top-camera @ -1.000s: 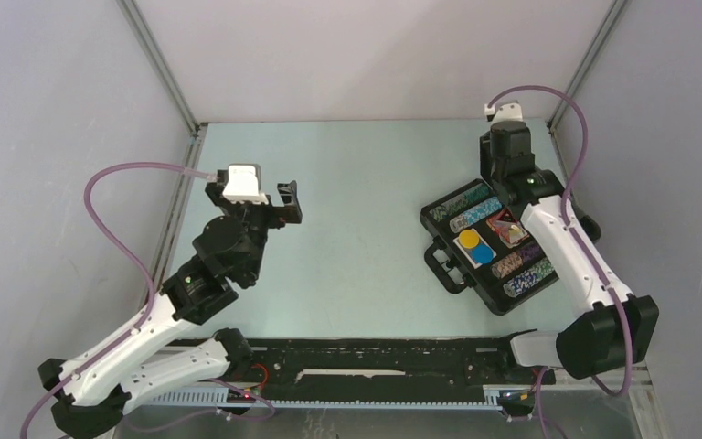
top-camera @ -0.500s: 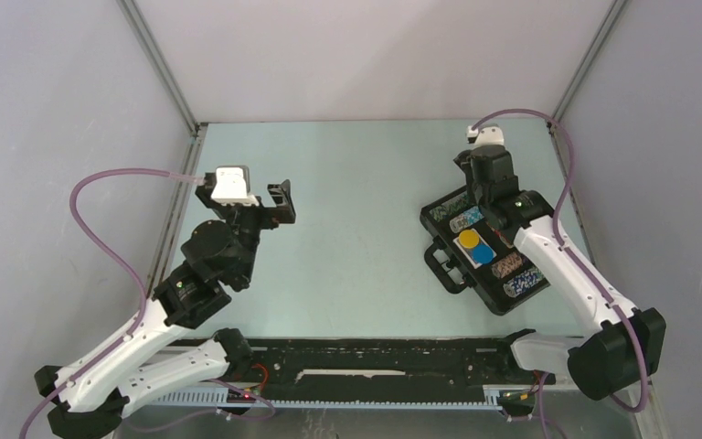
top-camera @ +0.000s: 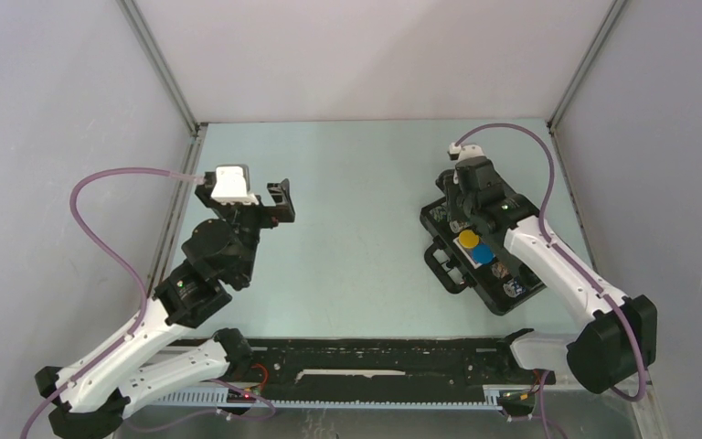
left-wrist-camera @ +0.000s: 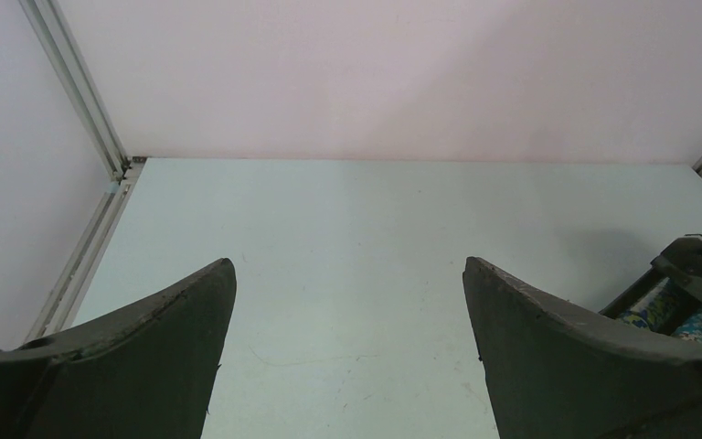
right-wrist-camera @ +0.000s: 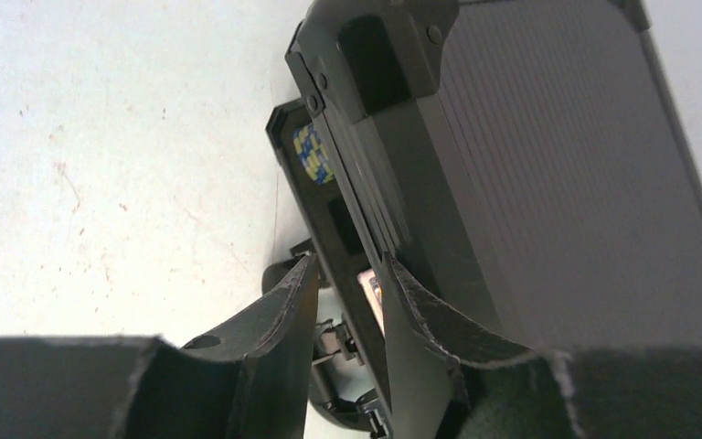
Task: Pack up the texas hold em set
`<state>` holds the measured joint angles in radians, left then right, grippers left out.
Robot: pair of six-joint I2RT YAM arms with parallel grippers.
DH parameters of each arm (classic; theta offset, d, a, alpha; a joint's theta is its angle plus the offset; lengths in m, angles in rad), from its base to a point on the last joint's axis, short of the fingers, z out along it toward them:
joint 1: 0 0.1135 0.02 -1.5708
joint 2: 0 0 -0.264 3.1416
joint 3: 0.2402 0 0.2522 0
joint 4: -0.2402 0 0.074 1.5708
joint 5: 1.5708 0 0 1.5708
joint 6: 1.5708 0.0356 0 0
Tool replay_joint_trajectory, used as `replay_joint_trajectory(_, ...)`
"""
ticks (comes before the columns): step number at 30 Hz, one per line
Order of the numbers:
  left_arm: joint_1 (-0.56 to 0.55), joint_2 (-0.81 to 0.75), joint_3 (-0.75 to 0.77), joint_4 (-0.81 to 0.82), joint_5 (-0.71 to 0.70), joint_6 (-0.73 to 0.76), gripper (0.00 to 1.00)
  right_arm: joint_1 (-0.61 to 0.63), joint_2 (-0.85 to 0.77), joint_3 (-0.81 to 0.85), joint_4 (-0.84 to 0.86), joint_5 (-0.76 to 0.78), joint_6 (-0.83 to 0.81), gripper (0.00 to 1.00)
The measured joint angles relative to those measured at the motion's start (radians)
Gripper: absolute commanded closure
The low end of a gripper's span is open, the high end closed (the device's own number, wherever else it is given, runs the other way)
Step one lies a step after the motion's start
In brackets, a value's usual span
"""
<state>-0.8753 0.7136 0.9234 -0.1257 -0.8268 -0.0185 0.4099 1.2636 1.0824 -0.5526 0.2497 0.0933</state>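
The black case (top-camera: 515, 294) lies at the table's right, handle (top-camera: 439, 265) toward the middle. A yellow disc (top-camera: 467, 240) and a blue disc (top-camera: 483, 253) show in its foam. My right gripper (top-camera: 462, 206) hovers over the case's far left corner. In the right wrist view the ribbed lid (right-wrist-camera: 558, 165) stands tilted over the base, with a blue-yellow chip row (right-wrist-camera: 309, 154) in the gap. My right gripper (right-wrist-camera: 349, 261) is partly open. My left gripper (left-wrist-camera: 349, 265) is wide open and empty above the bare table, left of centre (top-camera: 279, 201).
Grey walls and metal frame posts (top-camera: 160, 73) bound the table on three sides. A black rail (top-camera: 375, 361) runs along the near edge between the arm bases. The case's corner with chips (left-wrist-camera: 663, 302) shows at the right of the left wrist view.
My right arm has swung left and nearer over the case, bringing the lid over the chip rows, and its jaws have widened. The left arm shifted slightly, still open.
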Motion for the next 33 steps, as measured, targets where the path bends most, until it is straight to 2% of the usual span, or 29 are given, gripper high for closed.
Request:
replay_joint_trajectory(2,0.001,0.0,0.0,0.0,0.0,0.0,0.0,0.007,0.002,-0.008,-0.017,-0.014,0.013,0.53)
replay_joint_trajectory(3,0.001,0.0,0.0,0.0,0.0,0.0,0.0,0.01,0.002,-0.011,-0.027,-0.02,0.023,0.46)
replay_joint_trajectory(5,0.003,0.005,0.0,0.0,0.0,0.0,0.0,0.017,0.002,-0.015,-0.047,-0.04,0.047,0.27)
replay_joint_trajectory(6,0.004,0.006,0.0,0.0,0.0,0.001,0.0,0.024,0.001,-0.016,-0.058,-0.054,0.059,0.09)
replay_joint_trajectory(7,0.005,0.007,0.0,0.0,0.0,0.001,0.0,0.031,0.0,-0.016,-0.063,-0.066,0.073,0.01)
replay_joint_trajectory(16,0.01,0.036,0.001,-0.012,0.004,-0.004,0.0,0.061,-0.124,-0.027,-0.108,-0.092,0.15,0.0)
replay_joint_trajectory(22,0.011,0.079,0.048,-0.123,0.085,-0.093,0.0,0.089,-0.214,-0.027,-0.109,-0.076,0.211,0.0)
replay_joint_trajectory(27,0.011,0.098,0.109,-0.194,0.251,-0.273,0.0,-0.1,-0.194,-0.037,-0.097,-0.292,0.257,0.0)
replay_joint_trajectory(33,0.012,0.207,0.1,-0.193,0.546,-0.5,0.0,-0.271,-0.182,-0.186,0.007,-0.419,0.29,0.01)
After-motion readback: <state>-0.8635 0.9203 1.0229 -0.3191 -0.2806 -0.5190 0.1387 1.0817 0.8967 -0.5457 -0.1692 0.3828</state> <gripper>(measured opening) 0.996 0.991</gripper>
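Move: The half-lowered lid's free edge is at the right hand's fingertips; the lid's middle lies about 10 cm to the hand's right, 7 cm back and 6 cm below. Some 14 cm below are the yellow disc, 6 cm right and 7 cm back, the blue disc, 9 cm right and 10 cm back, and the case handle, 12 cm back and 1 cm right. From the left hand, the lid's middle is roughly 45 cm right, level fore and aft, and 25 cm below. Back and a little down with the lid's free edge, the right hand spreads its fingers wide and comes off the lid, rises some 5 cm while still drawing back, then swings right and down over the case, rolling its left side up, to stop short of the lid. Late on, the open left hand sweeps about 13 cm right towards the case, sinking, tipping down and turning clockwise. ##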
